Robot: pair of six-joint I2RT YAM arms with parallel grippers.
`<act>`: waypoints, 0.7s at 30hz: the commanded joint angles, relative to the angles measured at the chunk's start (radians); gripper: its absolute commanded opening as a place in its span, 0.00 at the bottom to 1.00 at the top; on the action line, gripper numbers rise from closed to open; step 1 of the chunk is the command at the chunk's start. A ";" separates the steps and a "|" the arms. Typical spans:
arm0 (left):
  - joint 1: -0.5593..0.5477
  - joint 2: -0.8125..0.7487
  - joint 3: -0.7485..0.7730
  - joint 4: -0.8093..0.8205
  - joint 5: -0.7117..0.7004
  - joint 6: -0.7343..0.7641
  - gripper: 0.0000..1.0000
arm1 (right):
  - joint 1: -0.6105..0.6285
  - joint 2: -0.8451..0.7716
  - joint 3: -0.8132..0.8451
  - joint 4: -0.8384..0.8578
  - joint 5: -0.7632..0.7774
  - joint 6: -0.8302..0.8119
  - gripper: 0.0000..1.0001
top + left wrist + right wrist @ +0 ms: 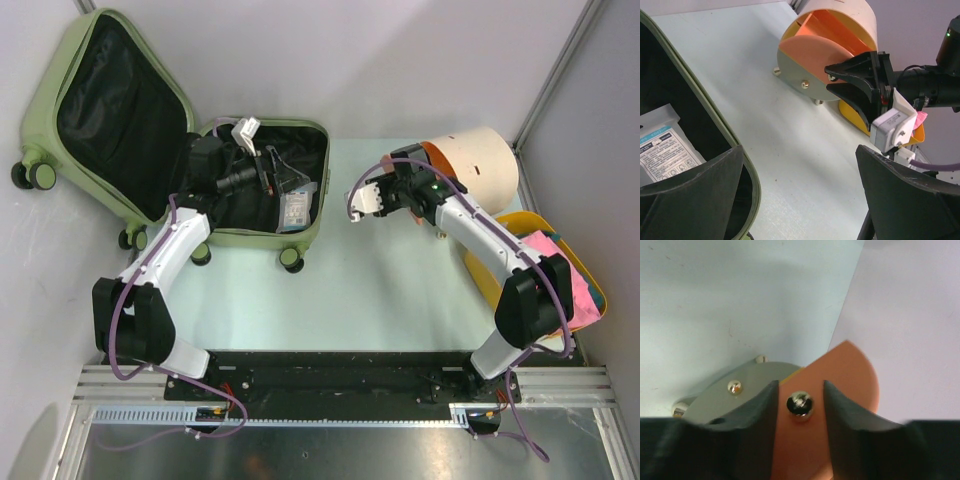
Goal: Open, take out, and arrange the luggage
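The pale green luggage [40,100] lies open at the back left, its lid [110,110] propped up and its black-lined base [300,140] holding a clear packet [296,208]. My left gripper [255,180] hovers over the base, open wide with nothing between its fingers; in the left wrist view the luggage rim [715,107] runs under the left gripper [799,155]. My right gripper [412,178] is at the cream drum [480,160]. In the right wrist view the right gripper [800,390] stands open either side of a metal knob [799,405] on the orange door [855,375], with gaps both sides.
A yellow basket [520,218] with pink and coloured items stands at the right edge, just in front of the drum. The drum lies on its side on small brass feet [776,71]. Grey walls close in at the back, left and right.
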 commanded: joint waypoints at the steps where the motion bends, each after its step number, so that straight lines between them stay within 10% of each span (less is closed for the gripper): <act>1: 0.003 -0.004 0.012 0.046 -0.025 0.012 1.00 | 0.016 -0.009 0.000 0.040 -0.041 0.075 0.65; 13: 0.037 -0.009 -0.001 0.035 -0.033 0.017 1.00 | 0.020 -0.098 0.059 0.094 -0.277 0.488 0.81; 21: 0.190 -0.069 -0.073 0.034 -0.059 -0.049 1.00 | 0.111 0.336 0.590 0.057 -0.132 1.327 0.78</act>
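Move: The right hand is at the knob of the pulled-out orange drawer. The packet in the open suitcase lies about 20 cm to its left, 5 cm farther out and some 12 cm lower; the suitcase's right wall stands about 13 cm left and 6 cm ahead, slightly lower. The cabinet's body is some 16 cm right and 8 cm ahead. From the left hand, the packet is about 6 cm ahead, 2 cm left and 19 cm below. The right fingers, around the drawer's knob, spread wide and come free of it. The hand backs off a couple of centimetres, then swings left and up at growing speed, some 10 cm across and 8 cm up, to the suitcase's side, rolling about 45 degrees with its left side rising. Late on, the open left hand slides about 5 cm left over the suitcase, with a little forward. ##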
